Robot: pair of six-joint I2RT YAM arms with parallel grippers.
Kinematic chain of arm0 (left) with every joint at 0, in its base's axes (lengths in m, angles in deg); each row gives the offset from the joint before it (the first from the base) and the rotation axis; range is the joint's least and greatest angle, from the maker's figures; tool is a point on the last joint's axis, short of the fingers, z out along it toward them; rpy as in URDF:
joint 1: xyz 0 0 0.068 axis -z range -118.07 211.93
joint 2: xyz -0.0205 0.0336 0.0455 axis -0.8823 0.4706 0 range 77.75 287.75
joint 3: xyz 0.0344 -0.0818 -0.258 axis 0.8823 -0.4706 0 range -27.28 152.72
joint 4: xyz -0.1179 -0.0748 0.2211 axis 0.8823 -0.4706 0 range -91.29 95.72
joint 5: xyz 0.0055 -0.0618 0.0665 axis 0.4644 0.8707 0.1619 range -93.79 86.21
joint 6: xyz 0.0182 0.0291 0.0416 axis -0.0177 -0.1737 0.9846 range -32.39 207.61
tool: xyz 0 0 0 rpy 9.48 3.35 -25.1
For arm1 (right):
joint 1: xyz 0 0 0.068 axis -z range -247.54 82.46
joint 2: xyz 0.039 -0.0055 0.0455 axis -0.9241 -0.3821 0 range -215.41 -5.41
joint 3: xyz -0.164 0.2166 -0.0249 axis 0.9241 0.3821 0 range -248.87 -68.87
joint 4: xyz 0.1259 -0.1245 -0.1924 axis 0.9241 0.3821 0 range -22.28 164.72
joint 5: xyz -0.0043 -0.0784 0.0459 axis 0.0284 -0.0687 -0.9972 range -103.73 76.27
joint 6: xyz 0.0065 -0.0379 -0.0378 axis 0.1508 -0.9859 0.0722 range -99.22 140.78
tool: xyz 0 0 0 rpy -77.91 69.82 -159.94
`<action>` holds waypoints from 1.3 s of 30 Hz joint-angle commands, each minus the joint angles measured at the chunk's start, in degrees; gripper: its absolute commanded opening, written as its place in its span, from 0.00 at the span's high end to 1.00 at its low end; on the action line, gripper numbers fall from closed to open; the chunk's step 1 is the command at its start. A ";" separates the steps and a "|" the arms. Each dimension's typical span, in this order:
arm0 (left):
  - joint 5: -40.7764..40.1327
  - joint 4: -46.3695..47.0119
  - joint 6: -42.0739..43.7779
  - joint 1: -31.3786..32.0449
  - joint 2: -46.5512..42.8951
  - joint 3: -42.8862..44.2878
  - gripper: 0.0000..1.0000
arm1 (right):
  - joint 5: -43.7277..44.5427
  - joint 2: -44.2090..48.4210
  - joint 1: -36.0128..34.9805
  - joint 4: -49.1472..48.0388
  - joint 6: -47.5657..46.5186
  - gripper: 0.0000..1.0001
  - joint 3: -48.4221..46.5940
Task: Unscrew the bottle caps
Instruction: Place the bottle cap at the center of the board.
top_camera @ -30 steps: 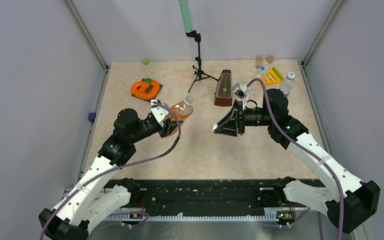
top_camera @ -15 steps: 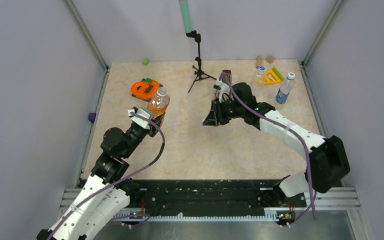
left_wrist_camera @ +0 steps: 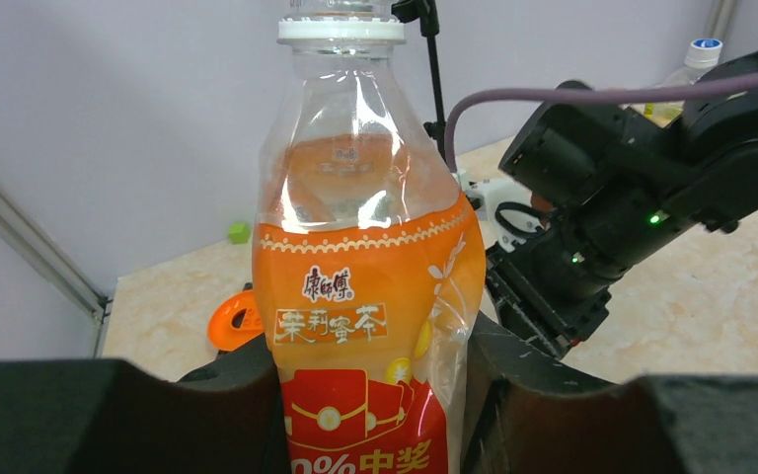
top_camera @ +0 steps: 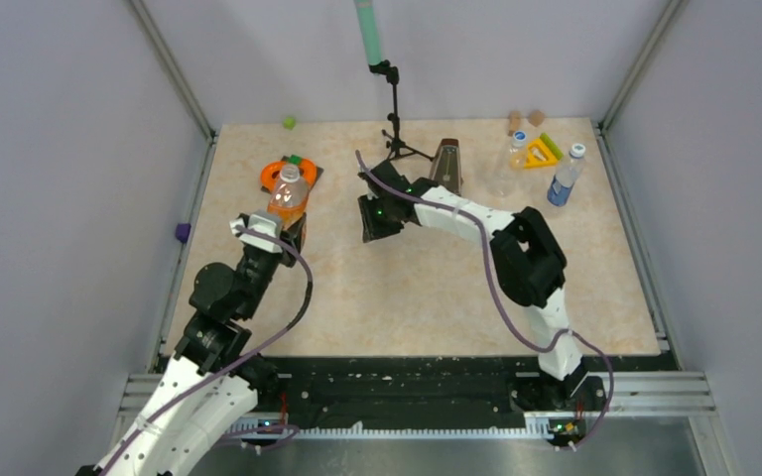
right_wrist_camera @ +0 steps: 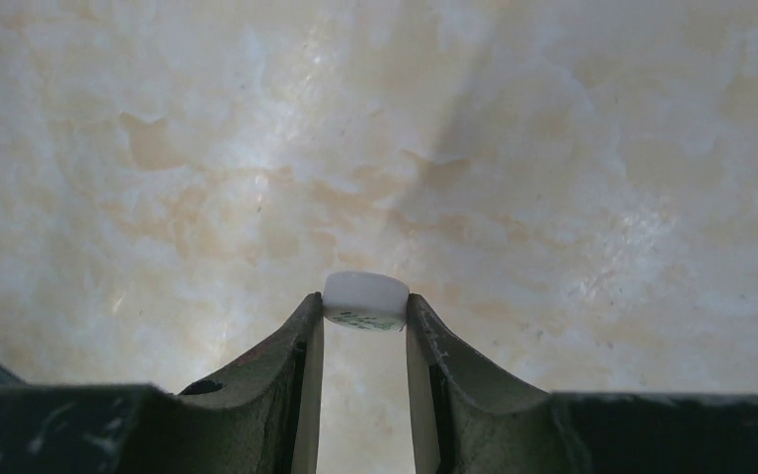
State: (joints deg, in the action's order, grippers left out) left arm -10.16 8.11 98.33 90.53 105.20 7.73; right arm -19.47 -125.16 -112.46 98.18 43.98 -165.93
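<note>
My left gripper [left_wrist_camera: 370,370] [top_camera: 280,220] is shut on the lower body of the squat bottle [left_wrist_camera: 365,267] [top_camera: 288,191] of orange liquid, held upright at the table's left. Its neck ring [left_wrist_camera: 341,29] shows with no cap on the threads above. My right gripper [right_wrist_camera: 365,318] [top_camera: 370,222] is shut on a small white bottle cap [right_wrist_camera: 365,299], pinched at the fingertips just above the marble tabletop, right of the orange bottle. At the far right stand a clear bottle with a blue cap [top_camera: 519,137] and a blue-labelled bottle [top_camera: 562,180] with a white cap [top_camera: 577,151].
A brown metronome [top_camera: 446,165] stands just behind the right arm. An orange toy [top_camera: 276,177] lies behind the held bottle. A tripod stand [top_camera: 394,124] is at the back centre, with a yellow triangle [top_camera: 541,155] and wooden blocks [top_camera: 524,119] at the back right.
The left arm carried the orange bottle leftward and back, toward the orange toy. The right arm swung left across the table with the white cap still gripped.
</note>
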 commanded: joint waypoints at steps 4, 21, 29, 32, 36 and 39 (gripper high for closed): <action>-2.35 2.00 -0.85 -0.01 -0.54 -0.58 1.00 | 4.98 -11.97 -1.65 8.35 1.83 0.90 -16.14; -1.89 2.35 -1.01 -0.09 0.53 -0.72 1.00 | 4.88 -18.46 -2.27 8.36 3.35 0.54 -23.27; -1.94 1.87 -1.03 -0.10 0.87 -0.58 1.00 | 3.65 -13.29 -2.28 6.62 1.81 0.47 -21.25; -1.59 1.55 -1.10 -0.08 0.85 -0.39 1.00 | 2.73 -7.44 -2.30 4.08 1.70 0.45 -16.80; 2.03 1.35 -0.87 -0.08 1.31 -0.16 1.00 | 3.71 5.86 -2.32 -2.30 2.76 0.45 -4.87; 7.91 0.39 -0.58 -0.05 2.64 0.81 1.00 | 4.49 17.72 -2.33 -9.62 4.58 0.44 5.83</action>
State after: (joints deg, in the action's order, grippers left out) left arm -9.53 7.50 98.03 90.53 106.38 7.09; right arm -15.97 -125.46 -114.17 99.82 46.67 -168.33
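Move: My right hand already has the white cap between its fingertips. The bare patch of board it is going to lies about 3 cm ahead, 4 cm left and 5 cm below. The metronome is some 15 cm ahead and 18 cm right, the orange toy roughly 20 cm ahead and 21 cm left. From my left hand, which holds the tea bottle, that patch is about 12 cm ahead, 8 cm right and 30 cm down. I lower the pinched cap about 5 cm onto the open board with my right hand, easing forward and left on the way, and pause there with the fingers slanting down. Then I spread the fingers to let go of the cap and draw off up, back and to the right, rising about 5 cm. My left hand keeps the bottle raised, sinking barely a centimetre. ##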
